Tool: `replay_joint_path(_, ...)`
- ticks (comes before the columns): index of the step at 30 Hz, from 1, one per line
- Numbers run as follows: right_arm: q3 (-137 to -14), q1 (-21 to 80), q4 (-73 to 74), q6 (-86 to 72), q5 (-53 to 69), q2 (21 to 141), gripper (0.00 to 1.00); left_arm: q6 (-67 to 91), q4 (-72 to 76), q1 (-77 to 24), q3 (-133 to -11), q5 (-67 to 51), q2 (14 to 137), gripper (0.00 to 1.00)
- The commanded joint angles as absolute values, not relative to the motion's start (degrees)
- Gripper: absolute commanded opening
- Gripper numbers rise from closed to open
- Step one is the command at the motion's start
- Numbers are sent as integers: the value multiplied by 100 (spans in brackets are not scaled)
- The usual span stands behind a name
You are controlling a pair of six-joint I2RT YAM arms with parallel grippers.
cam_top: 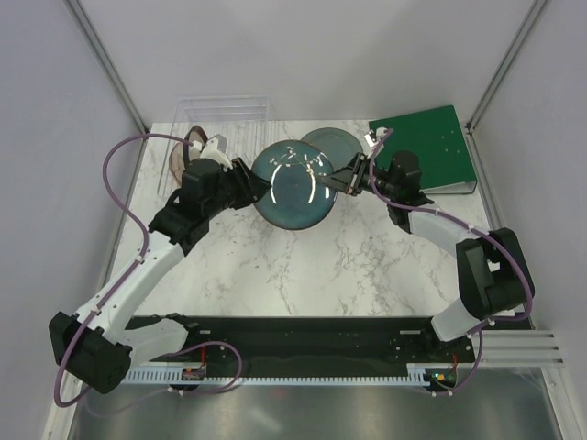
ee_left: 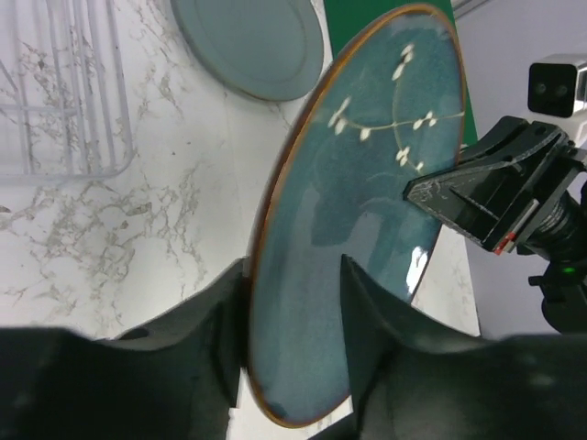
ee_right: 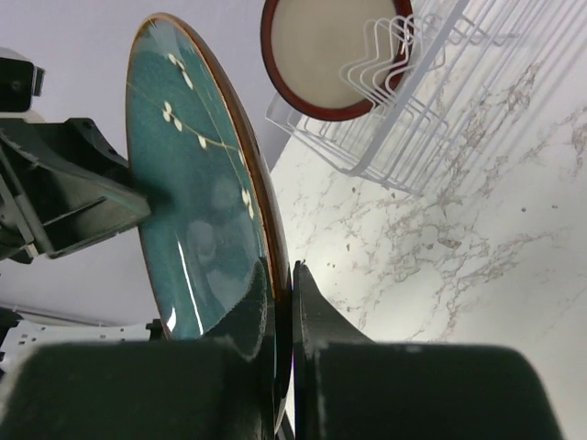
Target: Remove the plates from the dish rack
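Observation:
A dark teal plate (cam_top: 293, 188) with white sprigs and a brown rim hangs on edge above the table between both grippers. My right gripper (cam_top: 328, 181) (ee_right: 284, 270) is shut on its right rim. My left gripper (cam_top: 261, 188) (ee_left: 293, 266) is open, its fingers standing either side of the left rim (ee_left: 275, 275) with a gap on the face side. A grey-green plate (cam_top: 328, 142) (ee_left: 248, 41) lies flat on the table behind. A reddish-brown plate (cam_top: 181, 156) (ee_right: 330, 50) stands in the clear dish rack (cam_top: 225, 115) (ee_right: 431, 82) at the back left.
A flat green board (cam_top: 426, 147) lies at the back right, beside the grey-green plate. White marble table (cam_top: 303, 275) stretches in front of the held plate. Frame posts and grey walls close in both sides.

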State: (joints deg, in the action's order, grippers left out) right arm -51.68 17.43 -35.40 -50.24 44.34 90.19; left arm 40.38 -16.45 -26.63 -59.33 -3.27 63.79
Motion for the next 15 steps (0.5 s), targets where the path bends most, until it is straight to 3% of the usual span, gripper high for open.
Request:
replay_joint_path(1, -5554, 1785, -3086, -4290, 3939, 8737, 0, 3622, -1019, -2672, -6284, 173, 6346, 56)
replay_joint_path(3, -5844, 1618, -2579, -4071, 3763, 8684, 0, 3368, -1264, -2654, -6346, 491, 6381, 76)
replay_joint_path(5, -6185, 1373, -2295, -3938, 3525, 8692, 0, 3209, -1397, -2637, -6354, 1053, 6320, 86)
replay_joint_path(6, -6309, 1293, -1989, -3833, 3446, 8718, 0, 3060, -1467, -2628, -6363, 1237, 6285, 99)
replay_joint_path(15, -8225, 501, -1047, -3779, 3164, 10264, 0, 1725, -1354, -2584, -6653, 2802, 6283, 100)
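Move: The right hand already pinches the right rim of the teal plate, whose middle is about 9 cm to its left; the plate lying on the counter, where it is bound, is some 22 cm ahead, 3 cm right and 18 cm below. The green board lies about 30 cm right of that hand and 22 cm ahead. From the left hand, the brown-rimmed plate in the rack stands roughly 18 cm ahead, 17 cm left and 11 cm lower, with the light-brown plate 5 cm farther left and 4 cm nearer. The left fingers, already parting, open wide and come free of the teal plate's left rim, then that hand swings away about 7 cm left, with some forward and up, towards the rack, turning counter-clockwise. The right hand keeps its pinch on the right rim and carries the plate away, about 11 cm forward and 10 cm right towards the lying plate, dipping slightly before rising back and turning some 20 degrees clockwise. ##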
